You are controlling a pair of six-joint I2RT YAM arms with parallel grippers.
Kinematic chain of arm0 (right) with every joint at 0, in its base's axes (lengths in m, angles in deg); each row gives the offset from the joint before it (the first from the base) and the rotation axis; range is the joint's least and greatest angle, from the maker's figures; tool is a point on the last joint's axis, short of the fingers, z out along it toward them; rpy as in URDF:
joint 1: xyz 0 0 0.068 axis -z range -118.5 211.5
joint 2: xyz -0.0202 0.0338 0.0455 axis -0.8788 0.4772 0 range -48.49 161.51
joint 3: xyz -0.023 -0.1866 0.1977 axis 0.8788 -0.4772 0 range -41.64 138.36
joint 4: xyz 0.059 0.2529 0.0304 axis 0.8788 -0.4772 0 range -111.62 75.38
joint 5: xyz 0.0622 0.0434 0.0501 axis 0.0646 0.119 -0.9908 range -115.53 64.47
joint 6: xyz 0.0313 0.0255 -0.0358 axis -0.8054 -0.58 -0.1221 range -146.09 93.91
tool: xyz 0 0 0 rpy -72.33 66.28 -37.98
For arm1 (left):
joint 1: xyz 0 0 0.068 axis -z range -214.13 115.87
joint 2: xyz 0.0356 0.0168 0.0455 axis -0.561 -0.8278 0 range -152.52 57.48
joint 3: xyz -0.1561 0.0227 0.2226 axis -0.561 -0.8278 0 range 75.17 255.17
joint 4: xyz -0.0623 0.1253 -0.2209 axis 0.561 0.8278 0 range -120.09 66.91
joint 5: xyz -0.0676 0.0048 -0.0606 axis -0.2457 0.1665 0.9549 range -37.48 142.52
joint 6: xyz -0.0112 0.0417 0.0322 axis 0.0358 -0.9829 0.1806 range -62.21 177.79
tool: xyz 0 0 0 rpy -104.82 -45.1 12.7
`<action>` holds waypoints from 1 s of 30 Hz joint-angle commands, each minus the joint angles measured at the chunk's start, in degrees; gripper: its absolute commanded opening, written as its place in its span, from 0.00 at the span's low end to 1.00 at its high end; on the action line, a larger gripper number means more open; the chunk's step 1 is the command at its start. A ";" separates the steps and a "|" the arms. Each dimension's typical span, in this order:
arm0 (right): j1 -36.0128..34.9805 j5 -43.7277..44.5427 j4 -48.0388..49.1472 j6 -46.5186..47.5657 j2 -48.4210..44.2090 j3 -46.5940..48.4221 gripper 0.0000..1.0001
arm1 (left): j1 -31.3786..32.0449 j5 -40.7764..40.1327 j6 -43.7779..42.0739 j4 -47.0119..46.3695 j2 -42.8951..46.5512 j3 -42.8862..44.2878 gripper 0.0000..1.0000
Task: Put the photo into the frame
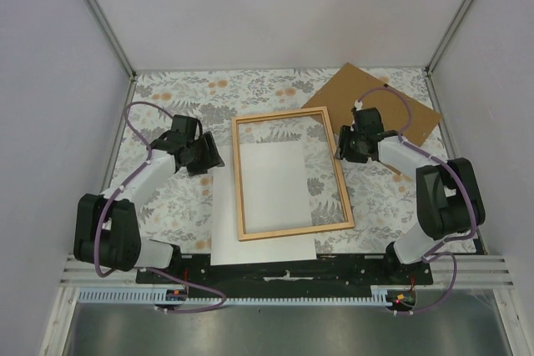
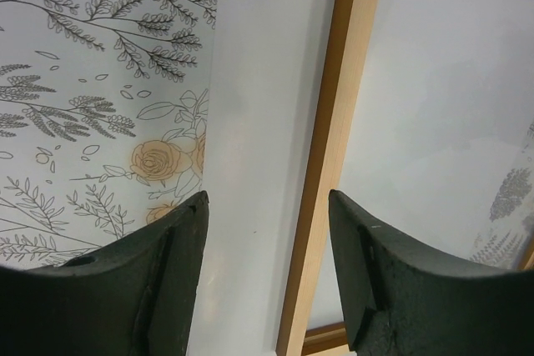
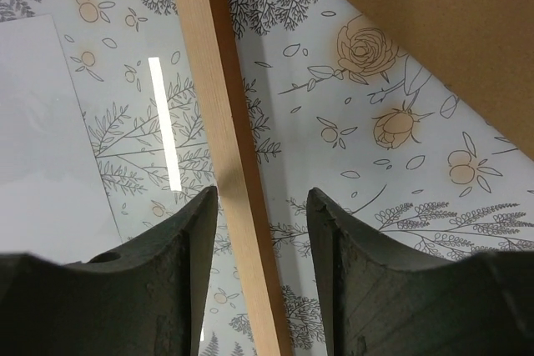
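The frame [image 1: 296,228], thin light wood, lies flat mid-table. Under it lies the photo [image 1: 263,249], white side up, sticking out past the frame's left and near sides. My left gripper [image 1: 206,156] hovers at the frame's left rail. In the left wrist view it [image 2: 267,206] is open, its jaws either side of the rail [image 2: 334,122] and a strip of photo [image 2: 259,81], touching neither. My right gripper [image 1: 345,144] is at the right rail. It [image 3: 261,198] is also open, straddling that rail [image 3: 217,81] with gaps on both sides.
A brown backing board [image 1: 392,106] lies flat at the back right, just behind the right gripper, and shows in the right wrist view [image 3: 450,22]. A floral cloth [image 1: 167,89] covers the table. Grey walls close in the left, right and back.
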 commanded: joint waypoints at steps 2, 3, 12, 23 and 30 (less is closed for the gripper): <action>-1.11 0.50 2.62 1.64 0.74 0.32 0.53 | -0.78 -3.97 -2.44 1.94 2.49 -2.16 0.66; -1.11 0.50 2.53 1.81 0.91 0.23 0.52 | -0.96 -4.06 -2.70 1.77 2.23 -2.42 0.66; -2.43 1.73 1.83 1.81 3.29 1.19 0.45 | -1.84 -4.23 -3.32 0.45 -0.32 -3.22 0.66; -2.34 4.10 -0.19 1.90 0.74 4.18 0.10 | -2.36 -4.23 -4.37 0.01 -1.73 -3.48 0.65; 2.22 -0.46 -2.65 2.95 0.13 9.80 0.02 | -2.45 -3.71 -5.08 0.19 -3.31 -2.60 0.64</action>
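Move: The frame's right bar runs nearly fore-and-aft just under the open right gripper, its grip spot about 1 cm left, level fore-and-aft and 2 cm below. The brown board's middle lies some 12 cm ahead and 7 cm right of that gripper; the white sheet's middle is about 18 cm left and 12 cm back. From the left gripper, that grip spot is roughly 27 cm right, 2 cm ahead and 6 cm below. Lower the right gripper about 2 cm while easing 1 cm left so the fingers straddle the frame's right bar, close them to pinch it, then raise it some 2 cm, drifting forward and back to the right. Meanwhile bring the open left gripper down, left and a little back, about 5 cm in all, away from the frame's left bar. ##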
